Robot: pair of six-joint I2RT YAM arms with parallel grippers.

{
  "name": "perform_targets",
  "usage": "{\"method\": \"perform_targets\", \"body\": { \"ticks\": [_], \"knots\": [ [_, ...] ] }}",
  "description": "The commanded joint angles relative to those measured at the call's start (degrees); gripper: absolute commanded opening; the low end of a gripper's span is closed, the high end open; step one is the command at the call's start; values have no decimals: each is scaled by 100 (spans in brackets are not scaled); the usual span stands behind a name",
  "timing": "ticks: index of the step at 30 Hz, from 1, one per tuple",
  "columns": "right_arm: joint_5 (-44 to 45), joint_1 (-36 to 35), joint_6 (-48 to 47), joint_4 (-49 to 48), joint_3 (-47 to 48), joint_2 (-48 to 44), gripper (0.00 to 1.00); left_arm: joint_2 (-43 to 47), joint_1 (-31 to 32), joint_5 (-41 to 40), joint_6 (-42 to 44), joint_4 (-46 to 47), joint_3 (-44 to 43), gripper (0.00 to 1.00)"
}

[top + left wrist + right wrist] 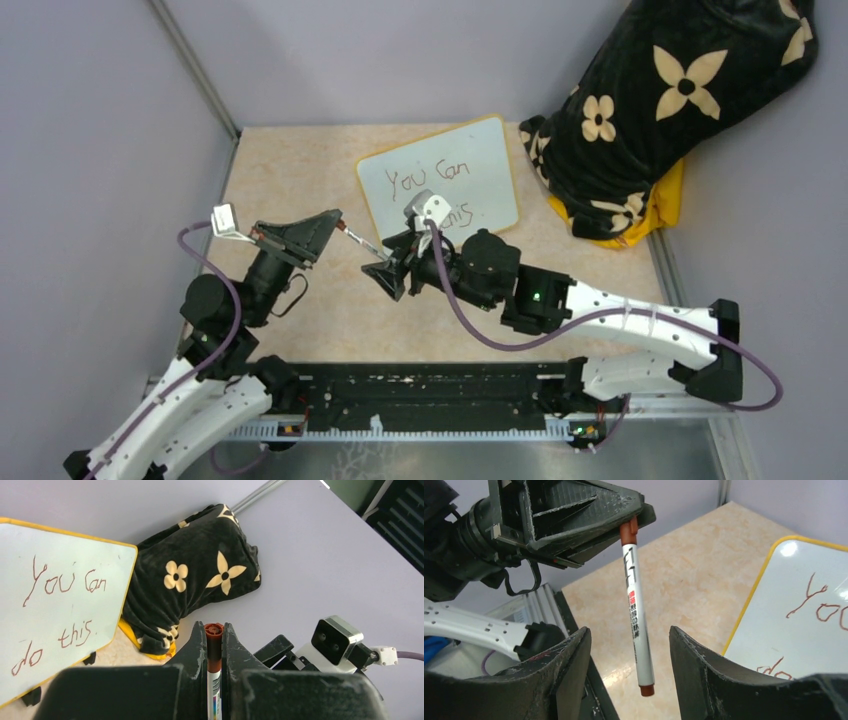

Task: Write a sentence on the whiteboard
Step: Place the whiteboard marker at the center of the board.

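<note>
The whiteboard (pixel 485 160) leans at the back of the table, with the sentence (pixel 430 182) "You Can do this" in reddish-brown letters. It also shows in the left wrist view as whiteboard (pixel 20 550) and sentence (pixel 65 582), and in the right wrist view as whiteboard (pixel 794 645). My left gripper (pixel 338 222) (pixel 214 630) is shut on the brown end of a white marker (pixel 358 241) (pixel 214 652). The marker (pixel 636 610) hangs between the spread fingers of my right gripper (pixel 385 275) (pixel 629 632), which is open and touches nothing.
A black plush cloth with cream flowers (pixel 660 110) (pixel 200 575) lies over something yellow at the back right, next to the board. Purple walls close in the left, back and right. A black rail (pixel 430 400) runs along the near edge.
</note>
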State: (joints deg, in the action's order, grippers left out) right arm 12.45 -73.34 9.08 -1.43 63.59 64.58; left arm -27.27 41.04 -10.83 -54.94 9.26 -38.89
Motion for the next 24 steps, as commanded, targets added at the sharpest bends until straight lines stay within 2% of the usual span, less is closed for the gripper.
{"method": "perform_targets", "body": {
  "ticks": [1,5,12,14,15,16,18,21,24],
  "knots": [
    [-220,18,151,129,509,279,58,110,1,122,45,-228,111,0],
    [-12,45,138,573,781,613,52,206,4,171,31,-288,202,0],
    [-24,74,-6,622,636,785,3,248,2,187,253,-683,218,1],
    [-9,74,-81,688,534,821,0,222,1,153,369,-974,142,18],
    [-13,72,-119,726,468,837,0,214,1,112,445,-1201,99,32],
    [-2,74,-166,756,353,847,0,212,1,71,523,-1387,52,38],
    [16,75,-235,820,108,870,0,231,1,-48,678,-1774,-24,56],
    [-27,75,-291,866,-368,962,0,330,1,-338,937,-2399,-93,74],
    [-127,74,-277,882,-802,1174,0,465,2,-735,1178,-2934,-125,87]
  ]
}}
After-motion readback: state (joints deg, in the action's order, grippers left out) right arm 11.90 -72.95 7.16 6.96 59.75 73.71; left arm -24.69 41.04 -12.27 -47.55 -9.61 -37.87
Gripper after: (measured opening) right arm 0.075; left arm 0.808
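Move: The marker is still capped and still in the left fingers, held by its cap end; its middle lies about 4 cm to the right, 3 cm back and 3 cm below the left hand. From the open right hand, already around the tail end, that middle is some 4 cm to the left, 3 cm ahead and a touch higher. The whiteboard's centre lies roughly 26 cm ahead of the right hand, 8 cm to its right and far below, perhaps 33 cm. Bring the right gripper down and left onto the marker's body and close its fingers there while the left keeps its pinch on the cap and sinks slowly. Once the right has it, open the left wide, letting go of the cap, and carry the marker down with the right, about 13 cm in all, tipping its fingers down some 20 degrees; let the left sink about 8 cm too. ##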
